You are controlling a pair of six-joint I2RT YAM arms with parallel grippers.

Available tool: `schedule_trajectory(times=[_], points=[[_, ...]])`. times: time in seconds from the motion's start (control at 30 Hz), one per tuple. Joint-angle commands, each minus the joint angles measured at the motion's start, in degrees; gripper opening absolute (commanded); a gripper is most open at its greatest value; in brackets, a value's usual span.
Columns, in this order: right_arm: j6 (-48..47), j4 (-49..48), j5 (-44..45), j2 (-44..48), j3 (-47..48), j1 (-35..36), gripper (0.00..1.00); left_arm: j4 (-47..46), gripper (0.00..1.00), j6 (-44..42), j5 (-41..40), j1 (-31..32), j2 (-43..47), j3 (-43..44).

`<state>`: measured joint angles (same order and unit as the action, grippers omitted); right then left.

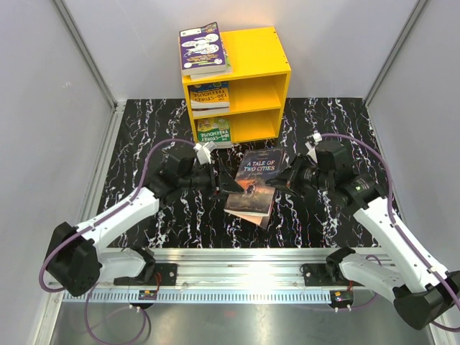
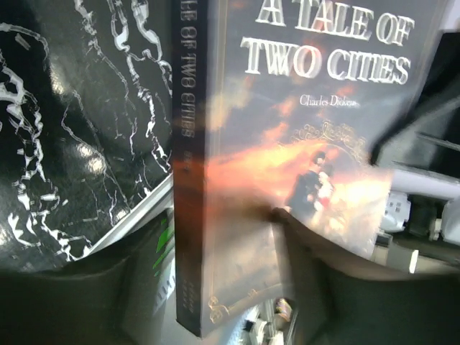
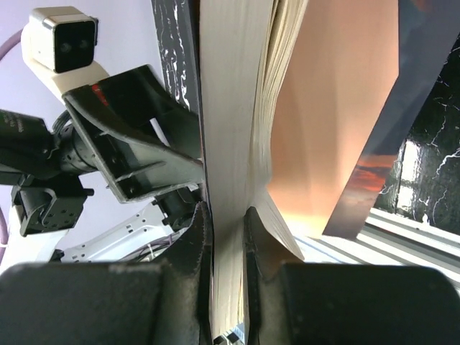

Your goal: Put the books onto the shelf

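The dark book "A Tale of Two Cities" (image 1: 256, 176) hangs tilted above the table between both arms. My right gripper (image 1: 279, 183) is shut on a block of its pages (image 3: 230, 108), and the remaining pages and one cover splay off to the right. My left gripper (image 1: 215, 181) straddles the spine corner (image 2: 190, 215). One of its fingers (image 2: 323, 280) lies on the front cover; the other finger (image 2: 108, 302) stands a little off the back. The yellow shelf (image 1: 267, 66) stands at the back with books stacked on top (image 1: 203, 49) and in both compartments (image 1: 210, 95).
Grey walls enclose the black marbled table (image 1: 144, 136) on three sides. A metal rail (image 1: 244, 259) with both arm bases runs along the near edge. A pale edge (image 1: 248, 212) shows under the raised book; it is the book's own splayed cover.
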<state>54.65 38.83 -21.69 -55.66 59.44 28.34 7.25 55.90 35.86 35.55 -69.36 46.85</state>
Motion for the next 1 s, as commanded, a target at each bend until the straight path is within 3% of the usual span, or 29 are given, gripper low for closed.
schedule_trajectory(times=[0.0, 0.1, 0.37, 0.5, 0.6, 0.63, 0.7, 0.73, 0.77, 0.83, 0.97], points=[[2.8, -10.3, -3.4, 3.7, 1.4, -0.4, 0.00, -1.5, 0.41, 0.1, -0.5, 0.2, 3.0, 1.6], [3.6, -10.6, -3.4, 4.8, -0.2, -0.5, 0.00, -1.0, 0.12, 0.3, -0.2, 0.1, 3.8, 4.0], [5.4, -13.1, -3.1, 5.9, -2.4, -0.6, 0.00, -14.1, 0.13, 7.5, 8.3, 0.6, 3.3, 7.8], [6.5, -16.0, -3.1, 5.5, -2.5, -0.6, 0.00, -10.5, 0.22, 4.4, 10.6, 2.3, 2.2, 13.3], [7.1, -17.3, -3.7, 4.4, -1.7, -0.6, 0.00, -4.8, 0.02, 1.4, 8.5, 2.8, 1.4, 17.8], [7.0, -16.9, -3.7, 4.2, -0.6, -0.6, 0.00, -2.5, 0.00, 0.4, 7.4, 2.7, 1.2, 19.2], [5.7, -15.4, -3.6, 3.8, 1.9, -0.6, 0.35, 4.8, 0.00, -3.6, 4.3, 2.5, -0.6, 25.5], [4.9, -14.2, -3.4, 3.7, 3.0, -0.6, 0.61, 9.3, 0.00, -5.0, 3.5, 2.4, -1.5, 28.7], [4.2, -12.6, -2.2, 3.8, 4.3, -0.7, 0.99, 11.6, 0.00, -8.0, 2.0, 2.0, -2.6, 31.8], [1.3, -6.7, -0.6, 4.2, 8.6, -0.6, 1.00, 16.8, 0.00, -10.2, 1.1, 0.1, -6.2, 42.0], [-3.1, 3.2, 5.7, 6.3, 14.3, -0.6, 1.00, 17.7, 0.00, -9.4, 2.1, -6.4, -12.6, 60.5]])
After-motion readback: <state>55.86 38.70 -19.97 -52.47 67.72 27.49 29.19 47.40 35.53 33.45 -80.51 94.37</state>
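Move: A Tale of Two Cities hangs between the hands. The book's middle is about 4 cm to the right of the left hand and 3 ahead, at its height; its spine is between the left fingers, still partly open. From the right hand, which already grips its page edge, the middle lies about 5 cm left, level fore and aft, 3 lower. The yellow shelf's middle is some 36 cm straight ahead of the left hand at its height, with the purple book on its top about 35 cm ahead, 11 left, 20 higher. The left fingers close and pinch the lower part of the spine, while the right keeps its grip on the page edge, easing only about a centimetre to its right. The left hand rises, slowly then fast, about 20 cm in all, with some 5 cm forward towards the shelf, its forward side tilting up about 20 degrees. Late on, the right fingers open wide, let go, and that hand lifts some 7 cm. ##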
